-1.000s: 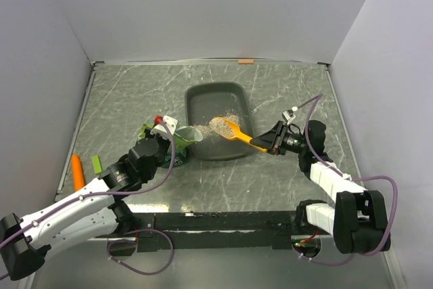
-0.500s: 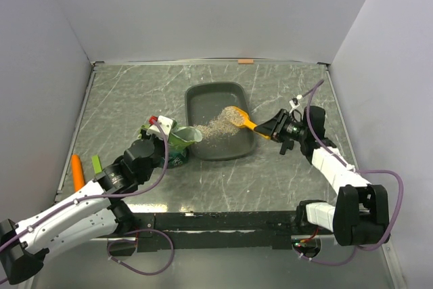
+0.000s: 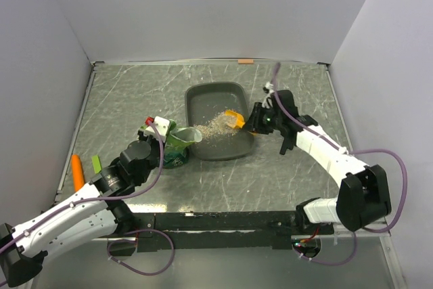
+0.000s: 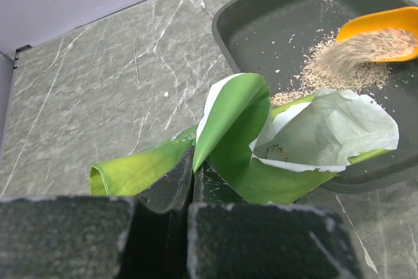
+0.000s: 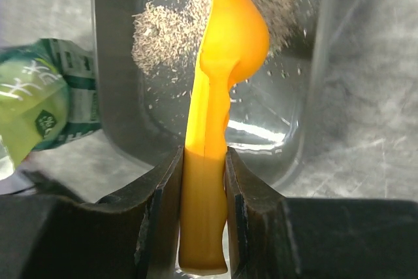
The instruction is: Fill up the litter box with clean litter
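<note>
The dark grey litter box (image 3: 211,99) lies at the table's middle, and in the left wrist view it (image 4: 274,24) fills the upper right. A loose pile of clean litter (image 3: 215,126) covers its near left floor. My right gripper (image 3: 255,118) is shut on the handle of an orange scoop (image 3: 235,118). The scoop (image 5: 225,50) is tipped on its side over the box, and litter (image 4: 339,70) pours from it. My left gripper (image 4: 194,158) is shut on a fold of the green bag (image 4: 235,129). The bag's open mouth rests against the box's left rim.
An orange stick-like object (image 3: 78,170) and a small green piece (image 3: 96,164) lie near the left wall. A strip of orange tape (image 3: 245,61) marks the back edge. Grey walls close in three sides.
My right gripper has swung up along the box's right side and rolled the scoop over, spilling its litter onto the pile. The left arm shifted slightly, still holding the bag.
</note>
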`<state>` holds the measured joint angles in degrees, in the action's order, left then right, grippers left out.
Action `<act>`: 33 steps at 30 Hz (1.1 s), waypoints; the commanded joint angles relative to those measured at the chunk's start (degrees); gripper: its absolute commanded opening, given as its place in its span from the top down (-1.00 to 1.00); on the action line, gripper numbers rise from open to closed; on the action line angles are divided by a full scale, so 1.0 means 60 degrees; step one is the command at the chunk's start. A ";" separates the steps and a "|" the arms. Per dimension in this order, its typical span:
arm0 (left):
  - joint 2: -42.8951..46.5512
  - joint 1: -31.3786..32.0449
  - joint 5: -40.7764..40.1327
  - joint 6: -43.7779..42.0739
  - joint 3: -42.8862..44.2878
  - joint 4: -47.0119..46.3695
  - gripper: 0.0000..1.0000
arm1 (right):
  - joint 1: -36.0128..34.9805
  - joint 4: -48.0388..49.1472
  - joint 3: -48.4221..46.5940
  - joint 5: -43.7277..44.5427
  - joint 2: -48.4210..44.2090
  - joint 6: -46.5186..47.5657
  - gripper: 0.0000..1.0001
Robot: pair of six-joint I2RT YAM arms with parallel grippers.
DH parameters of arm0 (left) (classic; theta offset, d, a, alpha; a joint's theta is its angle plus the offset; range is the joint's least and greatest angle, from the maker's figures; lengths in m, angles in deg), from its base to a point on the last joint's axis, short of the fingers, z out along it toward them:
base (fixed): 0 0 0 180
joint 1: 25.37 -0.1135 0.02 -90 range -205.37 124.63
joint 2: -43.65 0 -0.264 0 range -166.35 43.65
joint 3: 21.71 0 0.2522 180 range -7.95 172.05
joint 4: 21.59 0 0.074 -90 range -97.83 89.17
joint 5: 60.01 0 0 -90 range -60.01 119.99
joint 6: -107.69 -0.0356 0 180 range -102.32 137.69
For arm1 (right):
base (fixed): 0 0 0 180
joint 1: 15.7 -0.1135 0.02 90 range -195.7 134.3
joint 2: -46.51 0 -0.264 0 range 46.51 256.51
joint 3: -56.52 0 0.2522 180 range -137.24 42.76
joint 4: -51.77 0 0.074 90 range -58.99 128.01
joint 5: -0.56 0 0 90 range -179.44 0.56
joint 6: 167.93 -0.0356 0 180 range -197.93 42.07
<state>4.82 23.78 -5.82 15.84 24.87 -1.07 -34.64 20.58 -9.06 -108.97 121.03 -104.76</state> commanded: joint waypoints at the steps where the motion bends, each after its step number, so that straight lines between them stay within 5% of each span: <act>1: 0.0041 -0.0090 -0.0096 0.0161 0.0272 0.0323 0.98 | -0.1148 -0.1034 -0.1441 0.2475 0.0294 0.1203 1.00; 9: 0.0187 -0.0090 -0.0095 0.0190 0.0287 0.0323 0.98 | -0.3272 -0.2453 -0.3272 0.7188 0.1699 0.2845 1.00; 14: 0.0246 -0.0105 -0.0169 0.0190 0.0302 0.0367 0.98 | -0.4605 -0.2689 -0.3960 0.8585 0.2314 0.3373 1.00; 26: 0.0392 -0.0090 -0.0330 0.0205 0.0331 0.0396 0.98 | -0.4155 -0.3246 -0.4138 0.8250 0.1029 0.2963 1.00; 33: 0.0700 -0.0090 -0.0389 0.0161 0.0258 0.0294 0.98 | -0.1271 -0.2372 -0.2398 0.5942 -0.0100 0.2026 1.00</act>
<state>7.81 23.71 -5.84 16.67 24.87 -0.08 -50.71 3.03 -29.06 -65.26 124.42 -88.56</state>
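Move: The litter heap I am pouring onto in the litter box lies about 12 cm left of my right hand, level with it front to back and some 13 cm below. The bag's open mouth is about 24 cm left and 4 cm nearer me. The black clip lies about 13 cm right, 6 cm back and 14 cm down. From my left hand, which pinches the bag's rim, the heap is about 19 cm right, 2 cm ahead and 18 cm lower. I go on emptying the scoop, still gripped in my right fingers: the wrist rolls on some 45 degrees, left side down, while the hand slides about 5 cm left over the box. Still tipped, I then swing it quickly back right, up and slightly forward, away from the heap, ending about 7 cm higher. My left hand keeps hold of the bag's rim, almost still. ##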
